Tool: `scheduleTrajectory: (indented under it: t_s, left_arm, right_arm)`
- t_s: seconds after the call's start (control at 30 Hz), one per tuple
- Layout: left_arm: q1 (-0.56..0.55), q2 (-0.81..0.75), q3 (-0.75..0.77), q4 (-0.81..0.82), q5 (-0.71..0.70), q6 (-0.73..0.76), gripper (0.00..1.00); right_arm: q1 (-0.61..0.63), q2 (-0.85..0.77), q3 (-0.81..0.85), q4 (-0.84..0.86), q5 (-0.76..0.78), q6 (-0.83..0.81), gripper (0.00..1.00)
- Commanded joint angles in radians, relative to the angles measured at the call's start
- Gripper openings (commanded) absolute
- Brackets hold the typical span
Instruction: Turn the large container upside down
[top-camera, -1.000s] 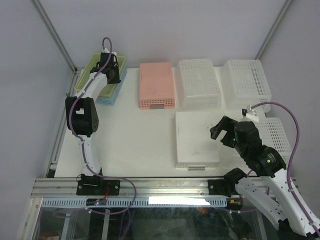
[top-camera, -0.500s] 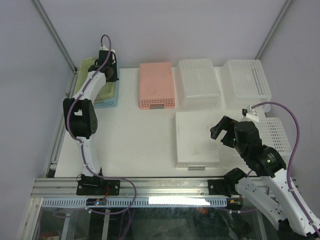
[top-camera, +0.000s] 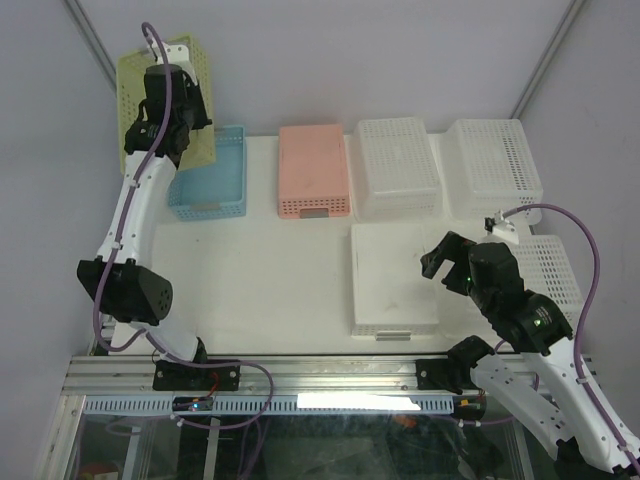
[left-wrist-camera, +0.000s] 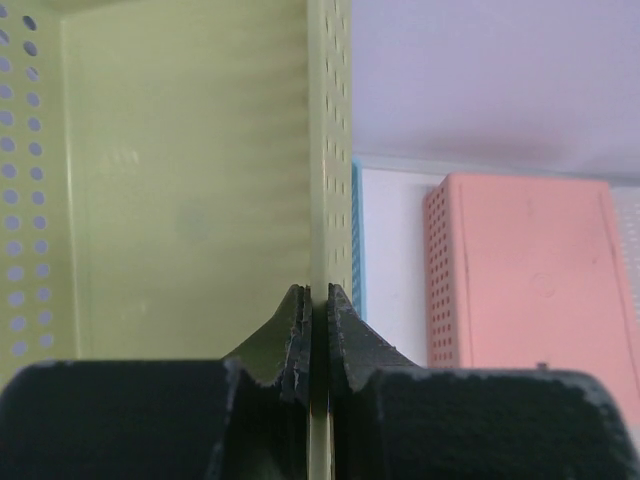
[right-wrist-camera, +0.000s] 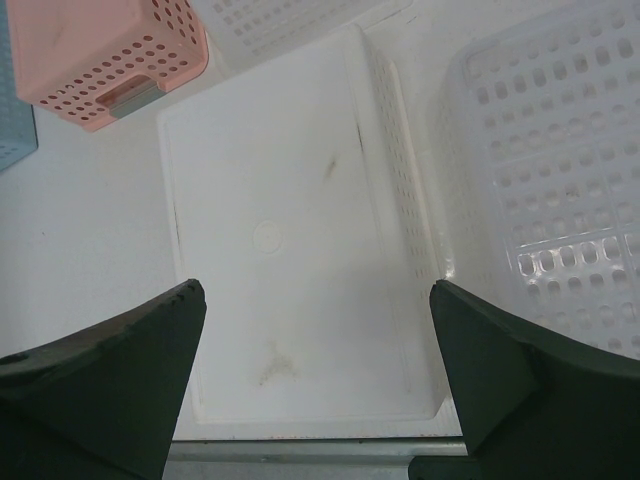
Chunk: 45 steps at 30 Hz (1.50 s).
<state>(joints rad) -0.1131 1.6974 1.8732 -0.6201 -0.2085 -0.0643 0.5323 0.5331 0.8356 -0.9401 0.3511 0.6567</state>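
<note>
A yellow-green perforated container (top-camera: 135, 80) hangs tilted in the air at the back left, above the table. My left gripper (top-camera: 176, 128) is shut on its side wall. In the left wrist view the wall (left-wrist-camera: 330, 150) runs straight between the closed fingers of that gripper (left-wrist-camera: 318, 305), and the container's inside (left-wrist-camera: 180, 200) fills the left half. My right gripper (top-camera: 440, 262) stands open at the front right, over a white container (top-camera: 393, 275) lying bottom up. Nothing is between the right gripper's (right-wrist-camera: 318, 330) fingers.
A blue container (top-camera: 215, 180) sits open side up at the back left. A pink container (top-camera: 314, 170) lies bottom up beside it, then two white perforated ones (top-camera: 397, 165) (top-camera: 495, 165). Another white basket (top-camera: 552, 275) lies at the right edge.
My left arm has raised the yellow-green container out of the blue one, up and to the left, and tilted it a little. The right arm has not moved.
</note>
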Motion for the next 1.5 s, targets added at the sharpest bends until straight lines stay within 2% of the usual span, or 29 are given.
scheduleTrajectory:
  t_s: [0.0, 0.07, 0.23, 0.37, 0.43, 0.77, 1.0, 1.27, 1.47]
  left_arm:
    - [-0.023, -0.079, -0.003, 0.04, 0.002, 0.002, 0.0]
    - [-0.029, -0.119, -0.026, 0.036, 0.062, -0.04, 0.0]
    - [-0.043, -0.254, -0.114, 0.052, 0.345, -0.202, 0.0]
    - [-0.051, -0.406, -0.264, 0.165, 0.577, -0.39, 0.0]
    - [-0.059, -0.478, -0.356, 0.218, 0.648, -0.479, 0.0]
    - [-0.071, -0.788, -0.813, 0.48, 0.809, -0.825, 0.0]
    - [-0.074, -0.889, -1.108, 0.74, 0.901, -1.109, 0.0]
    - [-0.108, -0.981, -1.336, 0.969, 0.903, -1.311, 0.0]
    - [-0.134, -1.023, -1.541, 1.182, 0.842, -1.479, 0.0]
  right_arm:
    - [-0.001, -0.005, 0.018, 0.034, 0.019, 0.003, 0.99]
    - [-0.002, -0.005, 0.022, 0.032, 0.019, 0.003, 0.99]
    - [-0.002, -0.008, 0.029, 0.026, 0.028, 0.003, 0.99]
    - [-0.001, -0.012, 0.031, 0.027, 0.035, 0.004, 0.99]
    - [-0.002, -0.013, 0.028, 0.032, 0.038, 0.004, 0.99]
    - [-0.001, -0.006, 0.023, 0.059, 0.04, -0.009, 0.99]
    - [-0.001, -0.003, 0.025, 0.066, 0.039, -0.014, 0.99]
    - [-0.001, -0.007, 0.021, 0.068, 0.036, -0.013, 0.99]
    - [-0.002, 0.0, 0.016, 0.083, 0.022, -0.011, 0.99]
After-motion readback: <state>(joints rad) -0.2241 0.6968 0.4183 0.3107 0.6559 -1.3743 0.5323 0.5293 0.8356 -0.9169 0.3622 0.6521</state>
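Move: The left hand holds the green container's right wall up high; the free table it is taken to lies about 29 cm back, 13 cm to the right and 33 cm below. The blue container is some 6 cm left and level fore-and-aft, the pink one 22 cm right and level, the near white one 30 cm back and 40 cm right, all about 28 cm down. From the right hand that free spot is 34 cm left, 2 cm ahead, 20 cm below. Still pinching the green rim, the left hand swings back 27 cm and right, rolling left-side-down some 80 degrees. ##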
